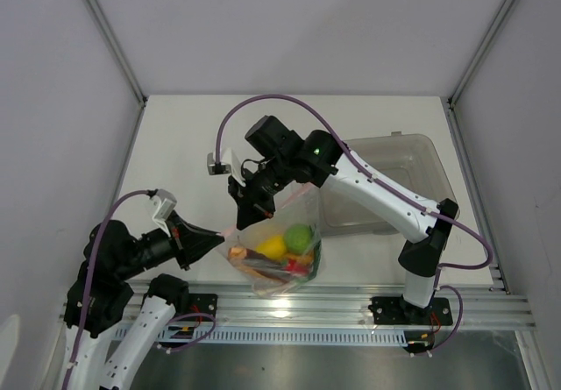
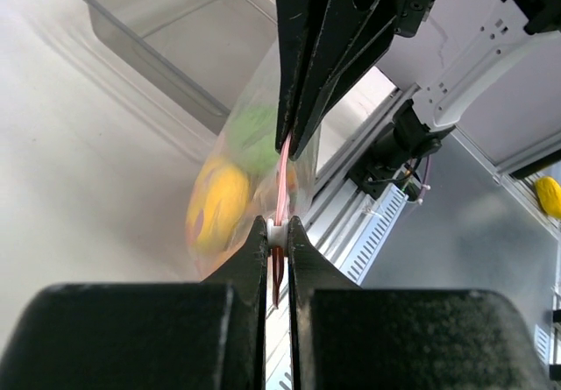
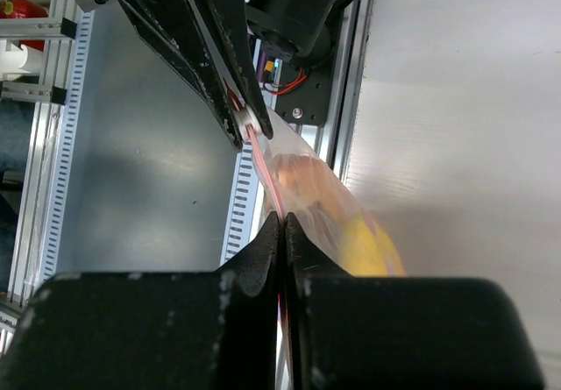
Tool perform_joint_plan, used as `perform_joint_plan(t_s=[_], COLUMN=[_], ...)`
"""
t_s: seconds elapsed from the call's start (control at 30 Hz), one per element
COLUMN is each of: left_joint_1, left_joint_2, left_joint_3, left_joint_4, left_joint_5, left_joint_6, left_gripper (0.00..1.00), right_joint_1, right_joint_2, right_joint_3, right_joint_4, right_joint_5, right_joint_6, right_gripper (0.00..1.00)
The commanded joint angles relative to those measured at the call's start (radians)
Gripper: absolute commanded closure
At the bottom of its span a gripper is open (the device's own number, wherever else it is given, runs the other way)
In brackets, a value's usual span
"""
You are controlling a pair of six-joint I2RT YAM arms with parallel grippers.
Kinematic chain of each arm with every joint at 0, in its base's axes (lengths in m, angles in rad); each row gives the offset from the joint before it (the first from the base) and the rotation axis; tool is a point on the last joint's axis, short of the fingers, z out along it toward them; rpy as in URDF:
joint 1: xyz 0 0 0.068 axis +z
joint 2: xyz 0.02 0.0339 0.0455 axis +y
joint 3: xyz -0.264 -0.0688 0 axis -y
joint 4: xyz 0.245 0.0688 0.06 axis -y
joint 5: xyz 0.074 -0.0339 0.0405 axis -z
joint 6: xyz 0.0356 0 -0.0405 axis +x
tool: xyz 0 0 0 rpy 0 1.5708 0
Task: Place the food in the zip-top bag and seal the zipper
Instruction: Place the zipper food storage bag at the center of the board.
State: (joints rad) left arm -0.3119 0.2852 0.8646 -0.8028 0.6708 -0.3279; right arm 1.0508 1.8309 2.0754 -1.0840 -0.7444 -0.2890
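Observation:
The zip-top bag (image 1: 285, 258) hangs just above the table's front edge, held between both grippers. Inside it lies the food: a yellow-orange fruit (image 1: 272, 247), a green round fruit (image 1: 299, 236) and orange and red pieces (image 1: 263, 270). My left gripper (image 1: 223, 233) is shut on the left end of the pinkish-red zipper (image 2: 282, 175), with a small white piece (image 2: 277, 230) between its tips. My right gripper (image 1: 249, 219) is shut on the same zipper (image 3: 263, 166) a short way along, close to the left gripper (image 3: 245, 125). The bag (image 3: 329, 202) bulges to one side of the strip.
A grey translucent bin (image 1: 412, 158) stands on the table at the right, behind the right arm. The aluminium rail (image 1: 351, 307) carrying the arm bases runs directly under the bag. White walls close in the table on three sides.

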Motion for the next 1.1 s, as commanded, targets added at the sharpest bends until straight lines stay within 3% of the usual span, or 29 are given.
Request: perform_joint_plan(t_s=[0.0, 0.8, 0.87, 0.93, 0.97, 1.0, 1.07], left_joint_1=[-0.003, -0.003, -0.003, -0.003, -0.003, -0.003, -0.003], left_joint_2=[-0.023, -0.043, -0.041, -0.041, -0.041, -0.044, -0.044], left_joint_3=[0.051, 0.083, 0.083, 0.085, 0.088, 0.088, 0.099], left_joint_4=[-0.050, -0.128, -0.115, -0.102, -0.096, -0.090, -0.084], left_joint_5=[-0.059, -0.188, -0.169, -0.166, -0.166, -0.165, -0.162], left_joint_6=[0.024, 0.036, 0.033, 0.026, 0.024, 0.024, 0.026], left_gripper=[0.99, 0.98, 0.91, 0.52, 0.52, 0.36, 0.27], right_joint_1=[-0.012, -0.025, -0.023, -0.021, -0.020, -0.020, -0.020], right_joint_2=[-0.041, -0.055, -0.053, -0.044, -0.041, -0.035, -0.030], right_joint_3=[-0.003, -0.028, -0.026, -0.020, -0.018, -0.014, -0.012], right_joint_4=[-0.008, 0.009, 0.012, 0.010, 0.009, 0.012, 0.015], right_joint_5=[0.042, 0.040, 0.031, 0.028, 0.027, 0.022, 0.019], right_joint_6=[0.002, 0.016, 0.017, 0.017, 0.017, 0.017, 0.017], right_gripper=[1.00, 1.00, 1.00, 1.00, 1.00, 1.00, 1.00])
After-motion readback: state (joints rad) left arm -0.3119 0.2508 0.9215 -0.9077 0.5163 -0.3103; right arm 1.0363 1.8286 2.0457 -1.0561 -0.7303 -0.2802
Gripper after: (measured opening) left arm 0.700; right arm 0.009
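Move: The left fingers already pinch the white slider; the zipper's left end lies about 2 cm to their left, level ahead and in height. The right fingers grip the pink zipper some 4 cm to the left hand's right and 1 cm ahead. Below hang the yellow food, about 9 cm right, 1 back and 12 down, and the green food, 14 right, 1 ahead and 12 down. From the right hand, that zipper end is roughly 6 cm left and 1 back. The left hand slowly draws the pinched slider about 2 cm to the left, away from the right fingers and towards the zipper's left end, turning some 10 degrees counter-clockwise as it goes. It then all but stops and spreads its fingers wide to let go of the slider, while the right hand keeps its closed pinch on the zipper almost in place. ##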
